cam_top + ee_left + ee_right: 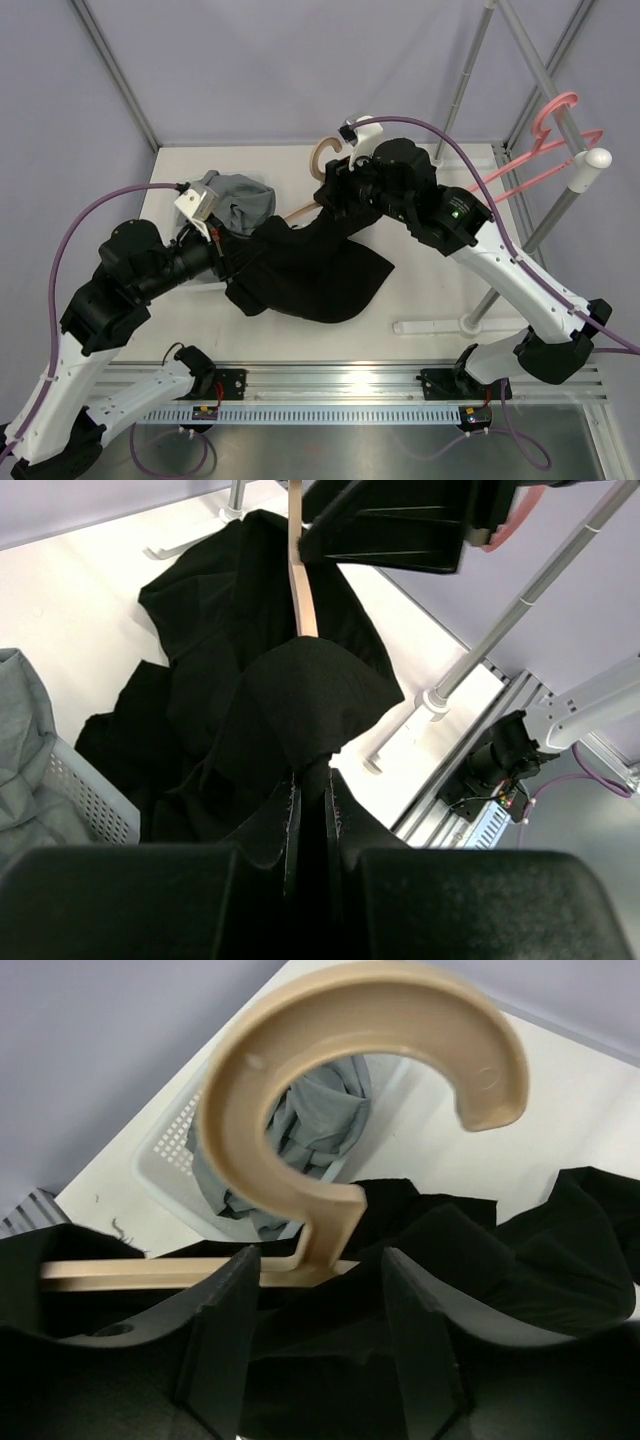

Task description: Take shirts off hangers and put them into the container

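The black shirt [310, 275] is held up above the table, still draped over the tan wooden hanger [325, 152]. My left gripper [312, 780] is shut on a pinched fold of that black shirt [300, 700]. The hanger's bar [300, 580] runs up from under the cloth. My right gripper [320, 1260] is open, one jaw on each side of the hanger's neck, below its hook [370, 1030], with gaps showing on both sides. The grey shirt [240, 200] lies bunched in the whitish container [165, 1170]. A pink hanger [555, 125] hangs on the rack at the right.
Metal rack poles rise at the right, topped by a white knob [597, 158]. The rack's white foot [440, 325] lies on the table near the right arm's base. An aluminium rail [330, 380] runs along the near edge. The container's perforated wall [85, 795] sits just left of my left gripper.
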### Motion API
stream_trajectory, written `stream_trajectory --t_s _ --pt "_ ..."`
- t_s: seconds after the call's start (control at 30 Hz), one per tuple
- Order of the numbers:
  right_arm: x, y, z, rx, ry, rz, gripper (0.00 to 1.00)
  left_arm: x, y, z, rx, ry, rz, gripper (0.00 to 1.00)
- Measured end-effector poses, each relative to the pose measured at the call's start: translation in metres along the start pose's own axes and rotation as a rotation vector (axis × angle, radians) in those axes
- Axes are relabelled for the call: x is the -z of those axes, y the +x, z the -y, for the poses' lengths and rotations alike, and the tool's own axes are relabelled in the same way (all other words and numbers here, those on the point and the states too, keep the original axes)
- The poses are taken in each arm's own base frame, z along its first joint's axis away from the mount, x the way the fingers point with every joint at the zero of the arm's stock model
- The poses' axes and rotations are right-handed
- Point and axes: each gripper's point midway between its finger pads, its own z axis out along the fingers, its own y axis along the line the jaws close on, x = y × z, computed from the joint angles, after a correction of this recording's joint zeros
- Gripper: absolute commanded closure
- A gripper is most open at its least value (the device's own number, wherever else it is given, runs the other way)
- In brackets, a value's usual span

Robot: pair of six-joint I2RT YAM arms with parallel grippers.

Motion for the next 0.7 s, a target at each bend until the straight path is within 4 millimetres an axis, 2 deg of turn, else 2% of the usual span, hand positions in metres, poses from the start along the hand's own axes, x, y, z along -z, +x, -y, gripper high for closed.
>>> stream_trajectory --t_s 0.03,0.1,0.13,0.17,0.2,0.27,0.33,0.37,0.47,0.53,0.7 --pt "-0.001 0.001 0.002 0.001 0.006 -0.003 0.47 0.001 0.000 0.001 0.000 0.006 0.001 1.00" --pt "-0.006 0.000 0.006 0.001 0.014 -0.002 0.63 0.005 -0.001 0.005 -0.002 0.023 0.009 1.00" --pt "-0.008 -0.001 0.003 -0.007 -0.005 0.002 0.92 0.006 -0.001 0.006 -0.002 0.025 0.011 1.00" --pt "-0.010 -0.002 0.000 -0.003 -0.020 0.005 1.00 0.006 -0.001 0.006 -0.002 0.026 0.012 1.00" --pt "-0.011 -0.003 -0.001 -0.016 -0.019 0.011 1.00 0.006 0.000 0.006 0.001 0.027 0.006 0.99" --pt "-0.011 -0.006 -0.002 -0.028 -0.024 0.021 1.00 0.007 -0.001 0.006 0.001 0.026 0.013 0.88" --pt "-0.010 -0.009 -0.002 -0.031 -0.022 0.026 1.00 0.007 -0.001 0.006 0.001 0.028 0.017 0.83" --pt "-0.010 -0.010 -0.002 -0.031 -0.021 0.029 1.00 0.006 0.000 0.006 0.002 0.032 0.020 0.74" --pt "-0.009 -0.010 0.009 -0.021 0.032 0.031 1.00 0.005 0.004 0.008 0.010 0.049 0.017 0.56" --pt "-0.008 -0.008 0.018 -0.019 0.077 0.022 1.00 0.007 0.006 0.009 0.017 0.050 0.020 0.53" --pt "-0.001 -0.004 0.033 -0.005 0.153 0.006 1.00 0.007 0.022 0.002 0.029 0.034 -0.006 0.53"
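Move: The beige hanger's neck stands right between the right hand's open fingers, about 1 cm ahead and 1 cm left, level with them. The black shirt's body hangs some 6 cm back, 10 cm left and 10 cm below that hand; the container with the grey shirt is roughly 13 cm ahead, 31 cm left and 30 cm down. From the left hand, still pinching the shirt, the neck is about 13 cm ahead and 21 cm right, nearly level, and the container 25 cm ahead, 9 cm left, 30 cm down. Edging forward and a little left onto the hanger's neck, the right hand shuts its fingers on it just below the hook, then draws right and slightly forward, about 3 cm, away from the left hand, turning some 10 degrees clockwise with the grip kept. The left hand opens about halfway, letting go of the black shirt, as it eases back and then down about 2 cm. ##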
